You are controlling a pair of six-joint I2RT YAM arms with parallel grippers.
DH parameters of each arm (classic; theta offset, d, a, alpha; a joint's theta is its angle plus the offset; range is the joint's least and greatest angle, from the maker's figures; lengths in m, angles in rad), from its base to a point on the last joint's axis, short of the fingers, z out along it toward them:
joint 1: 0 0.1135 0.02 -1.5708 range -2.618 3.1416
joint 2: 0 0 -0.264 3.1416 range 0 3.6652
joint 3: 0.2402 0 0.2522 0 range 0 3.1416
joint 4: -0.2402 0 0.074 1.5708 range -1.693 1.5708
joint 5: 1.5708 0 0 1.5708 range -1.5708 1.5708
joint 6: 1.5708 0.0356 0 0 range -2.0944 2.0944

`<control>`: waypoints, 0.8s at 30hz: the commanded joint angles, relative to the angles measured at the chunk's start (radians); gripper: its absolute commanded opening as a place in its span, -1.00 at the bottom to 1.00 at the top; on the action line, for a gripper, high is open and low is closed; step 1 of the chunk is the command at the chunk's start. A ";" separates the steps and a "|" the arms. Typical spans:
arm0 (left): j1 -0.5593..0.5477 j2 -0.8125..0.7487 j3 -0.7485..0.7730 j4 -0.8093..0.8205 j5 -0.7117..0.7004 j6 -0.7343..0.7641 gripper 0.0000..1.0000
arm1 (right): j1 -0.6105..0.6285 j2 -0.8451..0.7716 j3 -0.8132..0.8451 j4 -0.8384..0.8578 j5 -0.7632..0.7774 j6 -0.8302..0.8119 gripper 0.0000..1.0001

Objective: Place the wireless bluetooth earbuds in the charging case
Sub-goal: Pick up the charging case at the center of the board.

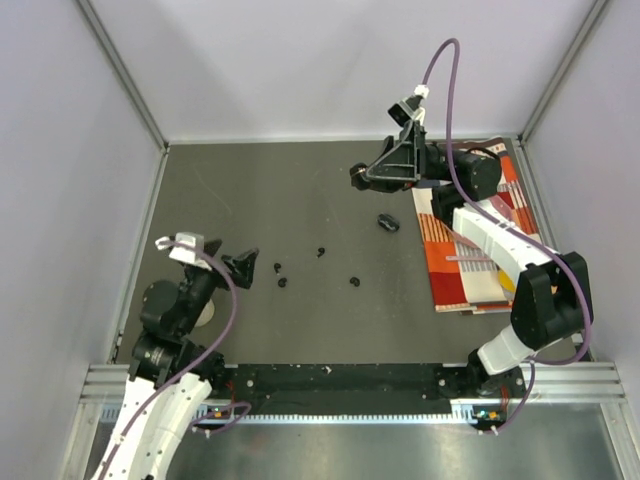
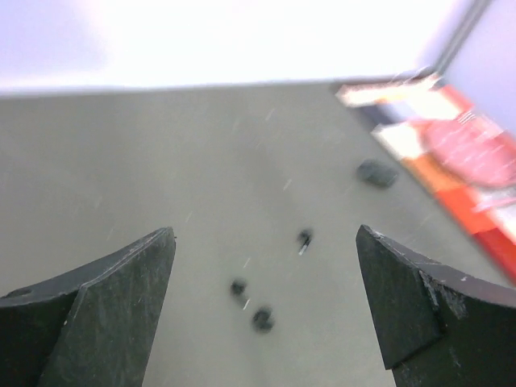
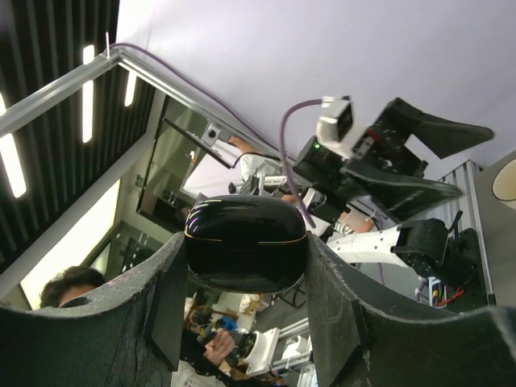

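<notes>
Several tiny black earbuds lie on the dark table: a pair [image 1: 278, 267] [image 1: 283, 283] just right of my left gripper [image 1: 245, 268], one [image 1: 321, 251] farther back and one [image 1: 355, 281] to the right. Three of them [image 2: 305, 237] [image 2: 238, 287] [image 2: 263, 319] show blurred in the left wrist view, ahead of the left gripper [image 2: 265, 234], which stands wide open and empty. My right gripper [image 1: 358, 177] is raised at the back of the table, shut on a glossy black charging case [image 3: 246, 242] with its lid closed. The right fingers [image 3: 339, 298] press on both of its sides.
A larger black oval pod [image 1: 388, 222] lies on the table below the right gripper; the left wrist view has it [image 2: 377, 172] too. An orange, red and white mat [image 1: 480, 250] covers the right side. Grey walls enclose the table on three sides.
</notes>
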 commanded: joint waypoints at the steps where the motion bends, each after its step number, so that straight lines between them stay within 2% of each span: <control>1: 0.004 -0.054 -0.046 0.395 0.232 -0.150 0.98 | 0.013 0.002 -0.011 0.305 0.046 0.046 -0.54; 4: 0.004 0.039 -0.006 0.484 0.303 -0.223 0.98 | 0.027 0.036 -0.048 0.305 0.073 0.062 -0.57; 7: 0.004 0.191 0.118 0.458 0.372 -0.337 0.98 | 0.053 0.045 -0.057 0.302 0.067 0.011 -0.56; 9: 0.004 0.265 0.201 0.460 0.442 -0.469 0.98 | 0.067 0.051 -0.053 0.304 0.044 -0.013 -0.56; 11: 0.003 0.346 0.230 0.530 0.461 -0.617 0.98 | 0.076 0.048 -0.060 0.301 0.039 -0.048 -0.56; 14: -0.005 0.402 0.240 0.680 0.492 -0.764 0.98 | 0.077 0.037 -0.088 0.224 0.034 -0.126 -0.57; 15: -0.012 0.409 0.244 0.699 0.498 -0.769 0.98 | 0.077 0.031 -0.096 0.186 0.033 -0.156 -0.58; 16: -0.022 0.422 0.250 0.711 0.504 -0.749 0.98 | 0.079 0.022 -0.114 0.086 0.034 -0.192 -0.58; 19: -0.075 0.440 0.302 0.620 0.533 -0.526 0.98 | 0.079 -0.044 -0.142 -0.207 0.054 -0.401 -0.59; 20: -0.094 0.440 0.318 0.575 0.529 -0.379 0.98 | 0.082 -0.090 -0.143 -0.456 0.086 -0.541 -0.59; 21: -0.138 0.437 0.325 0.514 0.512 -0.312 0.98 | 0.082 -0.111 -0.142 -0.559 0.108 -0.617 -0.59; 22: -0.159 0.423 0.312 0.518 0.493 -0.252 0.98 | 0.088 -0.133 -0.125 -0.692 0.129 -0.689 -0.59; 23: -0.176 0.414 0.295 0.525 0.487 -0.167 0.98 | 0.091 -0.156 -0.110 -0.907 0.183 -0.828 -0.59; 24: -0.196 0.411 0.267 0.544 0.486 -0.140 0.98 | 0.096 -0.183 -0.093 -1.013 0.212 -0.886 -0.59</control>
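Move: The charging case is already pinched in the right fingers, roughly 23 cm to the right of the empty left gripper, about level with it fore and aft and some 20 cm higher. From the right hand, the left gripper is thus about 23 cm left and 20 cm below. The nearest earbud lies on the table about 12 cm ahead of the left hand, 4 cm right and 23 cm below. A dark block lies some 24 cm ahead of the right hand, 9 cm right and 43 cm below. The right fingers keep their pinch on the charging case, lowering it some 8 cm and easing it left towards the other gripper. The left hand climbs about 15 cm and swings about as far right towards the case, turning clockwise to face it and rolling its left side down; its fingers stay wide open and don't touch it yet. ##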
